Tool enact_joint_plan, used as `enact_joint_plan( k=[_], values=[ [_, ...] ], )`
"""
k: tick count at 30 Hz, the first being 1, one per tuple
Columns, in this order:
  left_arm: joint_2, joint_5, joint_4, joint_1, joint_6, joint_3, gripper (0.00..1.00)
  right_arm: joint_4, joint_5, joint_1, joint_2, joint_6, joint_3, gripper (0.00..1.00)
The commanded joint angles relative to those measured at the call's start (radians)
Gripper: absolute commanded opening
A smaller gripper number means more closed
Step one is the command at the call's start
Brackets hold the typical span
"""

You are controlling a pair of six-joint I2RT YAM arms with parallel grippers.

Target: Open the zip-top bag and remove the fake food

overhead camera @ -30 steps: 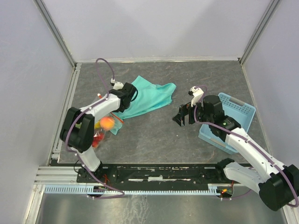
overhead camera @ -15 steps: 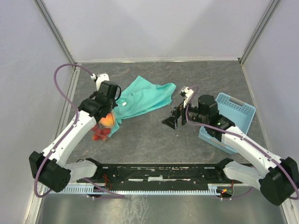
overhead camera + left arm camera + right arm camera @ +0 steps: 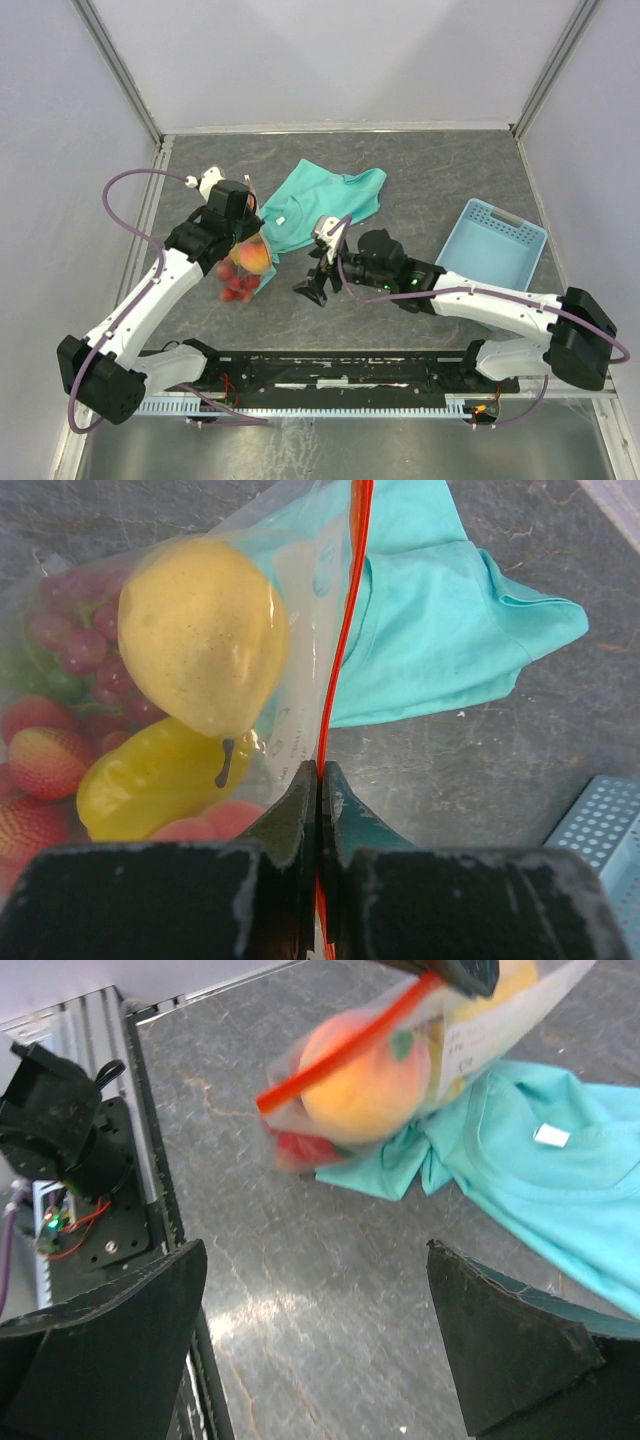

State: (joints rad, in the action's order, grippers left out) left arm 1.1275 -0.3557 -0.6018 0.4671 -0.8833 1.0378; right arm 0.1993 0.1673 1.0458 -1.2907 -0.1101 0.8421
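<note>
The clear zip-top bag (image 3: 250, 268) hangs from my left gripper (image 3: 247, 222), lifted over the table's left side. My left gripper (image 3: 320, 780) is shut on the bag's orange-red zip strip (image 3: 345, 620). Inside the bag are fake food pieces: a yellow lemon (image 3: 205, 630), a yellow pepper-like piece (image 3: 150, 780), red berries (image 3: 40, 760) and pinkish-red grapes (image 3: 80, 640). My right gripper (image 3: 312, 282) is open and empty, just right of the bag and high over the table. In the right wrist view the bag (image 3: 400, 1070) with an orange peach (image 3: 365, 1075) hangs ahead of the open fingers (image 3: 130, 1340).
A teal cloth (image 3: 325, 205) lies crumpled behind the bag and shows in both wrist views (image 3: 440, 630) (image 3: 560, 1190). A light blue basket (image 3: 495, 250) stands at the right. A metal rail (image 3: 140, 250) runs along the table's left edge.
My right gripper has swung left across the table toward the bag. My left gripper has moved the bag slightly right and lifted it. The teal cloth has shifted a little.
</note>
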Motion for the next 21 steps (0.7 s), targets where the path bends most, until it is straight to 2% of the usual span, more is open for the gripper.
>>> enact_joint_plan(
  k=[1,5,11,17,21],
  values=[
    [-0.004,-0.012,0.062,0.021,-0.156,0.029,0.03,0.115,-0.28,0.068,-0.064,0.005,0.111,0.99],
    [-0.012,-0.052,0.054,0.036,-0.19,0.021,0.03,0.11,-0.336,0.126,-0.134,-0.028,0.195,0.99],
    [-0.028,-0.056,0.052,0.041,-0.198,0.028,0.03,0.038,-0.507,0.192,-0.219,-0.054,0.298,0.98],
    [-0.05,-0.053,0.052,0.041,-0.195,0.025,0.03,0.008,-0.645,0.199,-0.229,-0.104,0.299,0.82],
    [-0.059,-0.045,0.053,0.042,-0.198,0.021,0.03,0.001,-0.645,0.2,-0.23,-0.112,0.305,0.68]
  ],
)
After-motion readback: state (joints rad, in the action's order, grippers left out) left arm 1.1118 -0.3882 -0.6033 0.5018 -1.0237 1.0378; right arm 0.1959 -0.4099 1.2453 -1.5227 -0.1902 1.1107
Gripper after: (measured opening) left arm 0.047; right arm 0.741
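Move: The near, hanging end of the bag's orange zip edge is some 9 cm to the left of my right fingers and about 4 cm farther out, roughly level with them. The peach inside the bag is about 12 cm left, 5 cm ahead and 6 cm lower. The teal shirt lies some 18 cm ahead, 4 cm to the right and 20 cm down. From my left hand, which already pinches the zip edge, that end is about 11 cm back, 2 cm right and 3 cm lower. My right hand sweeps left and up to the near end of the zip edge, about 6 cm left and 3 to 4 cm up, then eases some 1.5 cm forward and slightly back right, turning clockwise about 20 degrees. Its wide-open fingers begin to close around the strip, to about three quarters. My left hand keeps its pinch on the zip edge, almost still. ##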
